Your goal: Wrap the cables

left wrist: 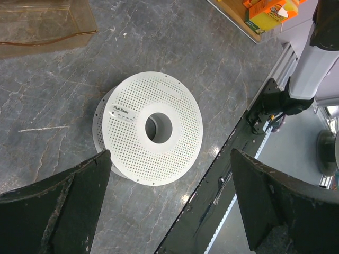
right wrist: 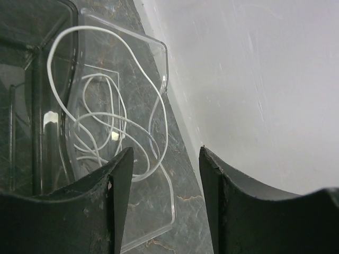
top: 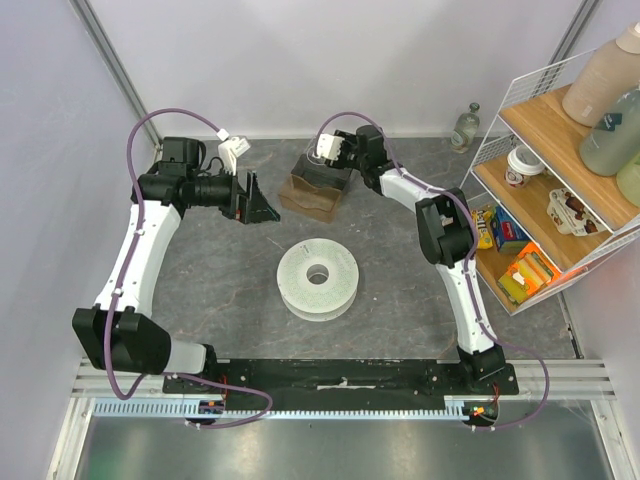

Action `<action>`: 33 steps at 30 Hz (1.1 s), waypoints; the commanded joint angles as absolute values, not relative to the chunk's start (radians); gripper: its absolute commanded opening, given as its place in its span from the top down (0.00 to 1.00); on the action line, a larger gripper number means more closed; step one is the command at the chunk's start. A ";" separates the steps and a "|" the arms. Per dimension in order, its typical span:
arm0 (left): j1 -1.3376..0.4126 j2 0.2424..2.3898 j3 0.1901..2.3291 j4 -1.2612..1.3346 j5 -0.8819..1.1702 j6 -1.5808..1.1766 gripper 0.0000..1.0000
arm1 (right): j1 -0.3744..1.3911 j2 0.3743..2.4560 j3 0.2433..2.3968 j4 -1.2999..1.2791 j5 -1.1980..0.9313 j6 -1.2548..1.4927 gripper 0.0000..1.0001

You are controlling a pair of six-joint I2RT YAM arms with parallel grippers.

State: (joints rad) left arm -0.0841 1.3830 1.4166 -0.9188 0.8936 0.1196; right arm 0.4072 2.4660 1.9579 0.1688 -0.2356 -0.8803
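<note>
The cables are thin white wire lying in loose loops inside a clear plastic tray by the back wall. My right gripper hangs over the tray's back corner, open, with only tray edge and table between its fingers. From above, the right gripper sits over the tray. A white perforated spool lies flat in the middle of the table. My left gripper is wide open and empty, held above the table to the left of the spool. In the top view the left gripper points right.
A wire shelf unit with bottles, cups and boxes stands at the right. A small bottle stands at the back wall. The arms' black base rail runs along the near edge, and white walls close in the left and back.
</note>
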 commanded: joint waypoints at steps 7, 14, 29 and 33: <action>-0.077 1.391 1.443 -0.911 0.920 0.095 0.01 | 0.403 2.540 2.080 0.232 -0.252 -0.877 0.43; -0.077 1.396 1.450 -0.911 0.911 0.094 0.01 | 0.402 2.580 2.148 0.244 -0.288 -0.854 0.52; -0.075 1.373 1.499 -0.885 0.796 0.057 0.01 | 0.400 2.175 1.967 0.291 -0.334 -0.666 1.00; -0.077 1.356 1.512 -0.873 0.772 0.038 0.01 | 0.396 2.063 1.994 0.249 -0.325 -0.606 1.00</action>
State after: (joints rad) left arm -0.0822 1.3937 1.4616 -0.9092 0.8078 0.0860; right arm 0.3992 2.2356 1.9533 0.2169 -0.3145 -0.7055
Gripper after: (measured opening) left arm 0.991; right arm 0.010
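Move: The white cable's near loop lies just beyond the right hand's part-open fingers, about 2 cm ahead, 2 cm to the left and 1 cm lower. The grey box it spills from stands some 5 cm back and 2 cm left of this hand, about 5 cm lower; the brown box is about 12 cm back, 4 cm left and equally low. From the left hand the cable lies roughly 33 cm ahead, 19 cm to the right and 18 cm below. The right hand noses about 2 cm forward and a little left so that the cable's loop comes between the fingertips, then its half-open fingers shut fully and pinch the strand. Still gripping it, the hand speeds upward some 16 cm, drawing back about 4 cm from the rear wall and above the boxes, while the wrist rolls its left side up and lifts the fingertips a little, some 15 degrees in all. ##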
